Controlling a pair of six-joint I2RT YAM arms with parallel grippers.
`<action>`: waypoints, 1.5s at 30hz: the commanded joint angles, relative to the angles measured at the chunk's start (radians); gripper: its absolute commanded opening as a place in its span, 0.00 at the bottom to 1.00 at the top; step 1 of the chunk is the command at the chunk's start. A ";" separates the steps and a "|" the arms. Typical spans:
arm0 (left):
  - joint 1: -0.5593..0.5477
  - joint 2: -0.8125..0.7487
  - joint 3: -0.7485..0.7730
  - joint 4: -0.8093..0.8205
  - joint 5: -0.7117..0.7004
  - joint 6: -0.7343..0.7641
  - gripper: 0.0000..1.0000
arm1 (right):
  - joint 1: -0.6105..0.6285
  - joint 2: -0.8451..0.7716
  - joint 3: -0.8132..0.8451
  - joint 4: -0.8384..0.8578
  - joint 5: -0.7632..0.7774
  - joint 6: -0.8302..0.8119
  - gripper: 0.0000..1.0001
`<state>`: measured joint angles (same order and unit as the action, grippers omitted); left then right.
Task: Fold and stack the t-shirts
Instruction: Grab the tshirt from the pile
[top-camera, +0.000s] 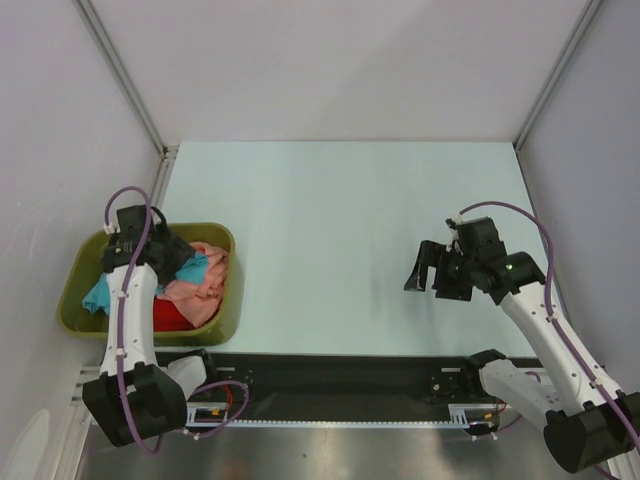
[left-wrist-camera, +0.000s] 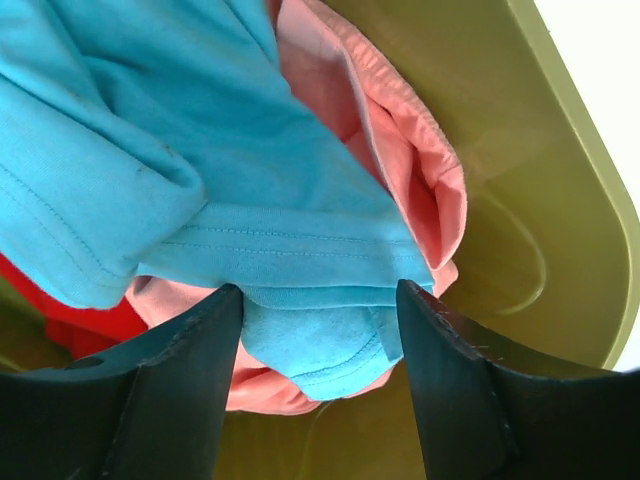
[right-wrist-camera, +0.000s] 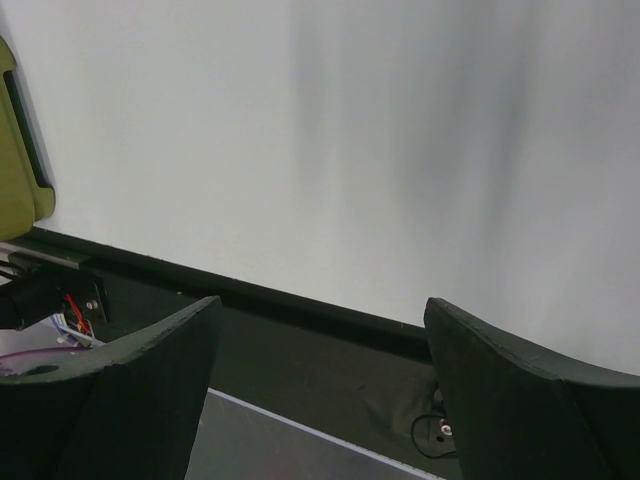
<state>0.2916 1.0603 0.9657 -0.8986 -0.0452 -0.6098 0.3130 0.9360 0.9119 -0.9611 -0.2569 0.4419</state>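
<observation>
Three t-shirts lie crumpled together in the olive-green tub (top-camera: 75, 300) at the left of the table. The turquoise-blue one (left-wrist-camera: 200, 170) is on top, over the salmon-pink one (left-wrist-camera: 400, 160). The red one (left-wrist-camera: 80, 325) shows underneath at the near side. My left gripper (left-wrist-camera: 320, 290) reaches down into the tub, open, its two fingers straddling a bunched fold of the turquoise-blue shirt. My right gripper (top-camera: 428, 270) hovers over the bare table at the right, open and holding nothing. In the right wrist view, that gripper (right-wrist-camera: 321, 302) faces the table's near edge.
The pale table top (top-camera: 340, 240) stretches from the tub to the right arm. A black rail (top-camera: 340, 375) runs along the near edge between the arm bases. White walls with metal posts close in the left, back and right sides. The tub's corner (right-wrist-camera: 20, 150) shows in the right wrist view.
</observation>
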 joint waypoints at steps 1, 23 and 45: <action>0.007 0.012 -0.009 0.064 0.038 -0.010 0.67 | 0.000 0.000 0.008 0.033 -0.013 -0.022 0.89; 0.008 -0.051 0.016 -0.003 -0.130 -0.033 0.56 | 0.001 0.004 0.008 0.028 -0.025 -0.026 0.89; 0.009 0.015 0.143 -0.029 -0.185 -0.013 0.03 | 0.000 0.017 -0.025 0.071 -0.061 0.026 0.89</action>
<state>0.2924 1.1179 1.0393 -0.8875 -0.1860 -0.6300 0.3122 0.9463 0.8806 -0.9234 -0.2943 0.4557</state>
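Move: Just beneath the left hand's open fingers lies the near right end of the blue t-shirt, whose middle is about 2 cm ahead, 5 cm to the left and 4 cm down. The pink t-shirt sits some 3 cm to the hand's right, 1 cm back and 7 cm below; the red one is about 6 cm back, 2 cm left and 8 cm below. From the right hand, the blue t-shirt is roughly 45 cm left, 7 cm ahead and 5 cm lower. Shifting left over the blue t-shirt, the left hand first drifts back a little, then comes forward and dips about 2.5 cm to the cloth. Its half-open fingers close almost fully in the dip and as it ends, pinching the hem, and the hand then rises some 3 cm, ending about 3 cm farther left. ##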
